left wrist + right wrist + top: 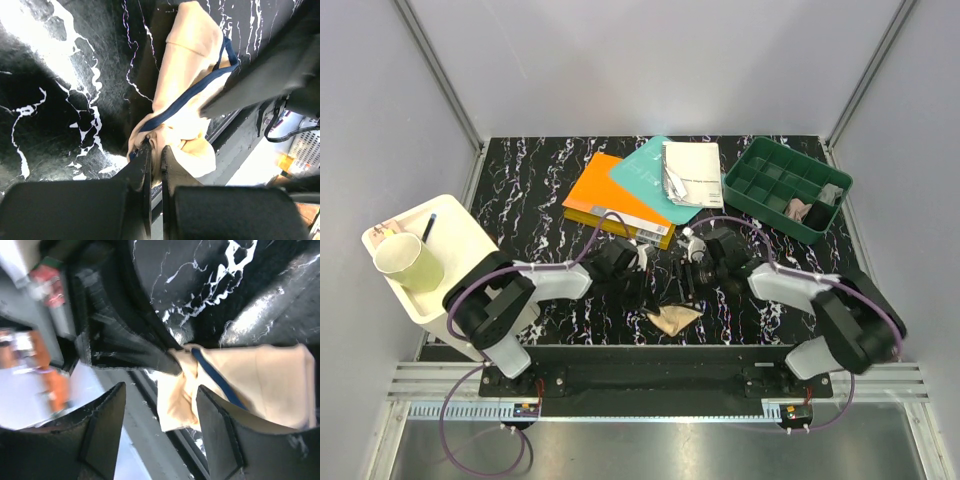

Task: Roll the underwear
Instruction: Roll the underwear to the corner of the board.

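A beige underwear with dark navy edging lies bunched at the table's near edge, between the two arms. In the left wrist view this underwear stretches away from my left gripper, which is shut on a fold of its near end. My right gripper is open, with the crumpled corner of the underwear beside its right finger and nothing pinched. From above, the left gripper and right gripper stand close together over the cloth. No grey underwear can be made out.
An orange book, a teal book and a white booklet lie behind the arms. A green divided tray at the back right holds crumpled items. A white tray with a pale cup sits left.
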`<state>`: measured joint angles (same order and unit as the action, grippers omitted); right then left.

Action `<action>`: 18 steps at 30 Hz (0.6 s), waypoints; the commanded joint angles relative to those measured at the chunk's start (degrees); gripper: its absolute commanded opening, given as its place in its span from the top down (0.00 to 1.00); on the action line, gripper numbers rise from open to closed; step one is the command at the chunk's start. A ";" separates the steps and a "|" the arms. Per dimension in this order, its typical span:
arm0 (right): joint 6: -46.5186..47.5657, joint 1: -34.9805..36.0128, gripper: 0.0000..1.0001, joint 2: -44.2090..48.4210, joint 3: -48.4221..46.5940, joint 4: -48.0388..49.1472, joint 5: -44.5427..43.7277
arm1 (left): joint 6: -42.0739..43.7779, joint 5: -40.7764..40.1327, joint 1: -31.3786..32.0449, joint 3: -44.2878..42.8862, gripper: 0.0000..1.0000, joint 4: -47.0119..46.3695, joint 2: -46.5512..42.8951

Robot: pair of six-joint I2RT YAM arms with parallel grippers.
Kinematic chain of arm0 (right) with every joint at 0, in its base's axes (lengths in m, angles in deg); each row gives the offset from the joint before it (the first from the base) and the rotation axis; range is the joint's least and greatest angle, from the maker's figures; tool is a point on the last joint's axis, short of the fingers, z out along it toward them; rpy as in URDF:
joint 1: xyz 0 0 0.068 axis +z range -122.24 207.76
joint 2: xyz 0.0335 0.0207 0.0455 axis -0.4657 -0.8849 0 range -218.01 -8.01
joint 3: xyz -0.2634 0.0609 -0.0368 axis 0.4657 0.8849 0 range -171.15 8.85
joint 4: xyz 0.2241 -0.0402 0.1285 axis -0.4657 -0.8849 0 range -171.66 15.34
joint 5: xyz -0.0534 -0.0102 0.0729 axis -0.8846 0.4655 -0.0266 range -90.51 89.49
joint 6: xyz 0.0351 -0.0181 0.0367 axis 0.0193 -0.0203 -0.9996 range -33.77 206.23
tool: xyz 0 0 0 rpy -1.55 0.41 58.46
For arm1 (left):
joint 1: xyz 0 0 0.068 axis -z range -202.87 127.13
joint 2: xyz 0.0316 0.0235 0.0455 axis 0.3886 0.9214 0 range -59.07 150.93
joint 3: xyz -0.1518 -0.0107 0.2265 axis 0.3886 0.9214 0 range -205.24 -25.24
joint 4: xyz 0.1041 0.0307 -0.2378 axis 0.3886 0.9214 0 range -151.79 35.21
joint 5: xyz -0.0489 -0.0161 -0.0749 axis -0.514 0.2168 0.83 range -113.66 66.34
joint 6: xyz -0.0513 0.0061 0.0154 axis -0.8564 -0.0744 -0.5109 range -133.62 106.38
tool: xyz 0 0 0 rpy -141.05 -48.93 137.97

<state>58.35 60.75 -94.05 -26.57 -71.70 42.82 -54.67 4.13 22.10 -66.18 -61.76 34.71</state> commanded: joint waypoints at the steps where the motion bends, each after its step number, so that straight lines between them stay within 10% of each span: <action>1: 7.57 9.35 0.34 12.70 1.22 -10.43 -23.05 | 3.53 -2.92 0.47 -2.11 1.00 8.66 2.90; 9: 7.66 25.44 0.34 21.27 4.31 -8.85 -45.60 | 4.14 -1.95 0.12 -3.96 1.00 10.43 4.22; 18: 8.63 35.29 0.36 11.08 -0.70 -11.13 -56.69 | 4.23 -2.13 -0.41 -3.61 1.00 10.69 3.61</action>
<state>65.74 93.80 -79.51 -23.51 -81.60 -5.49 -52.62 4.83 22.04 -70.38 -55.70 36.70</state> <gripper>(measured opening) 0.652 0.046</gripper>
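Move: The underwear's middle lies about 5 cm to the right of the left hand, 2 cm back and 1 cm below; the left fingers already pinch its left end. From the right hand it is some 5 cm back, 2 cm to the left and 5 cm below. From the right hand, the yellow box is roughly 17 cm ahead and 15 cm left, and the notebook some 29 cm ahead and 3 cm right, both about 5 cm lower. Left keeps its pinch; open right arcs up, about 5 cm back, then down towards the underwear's near edge. ##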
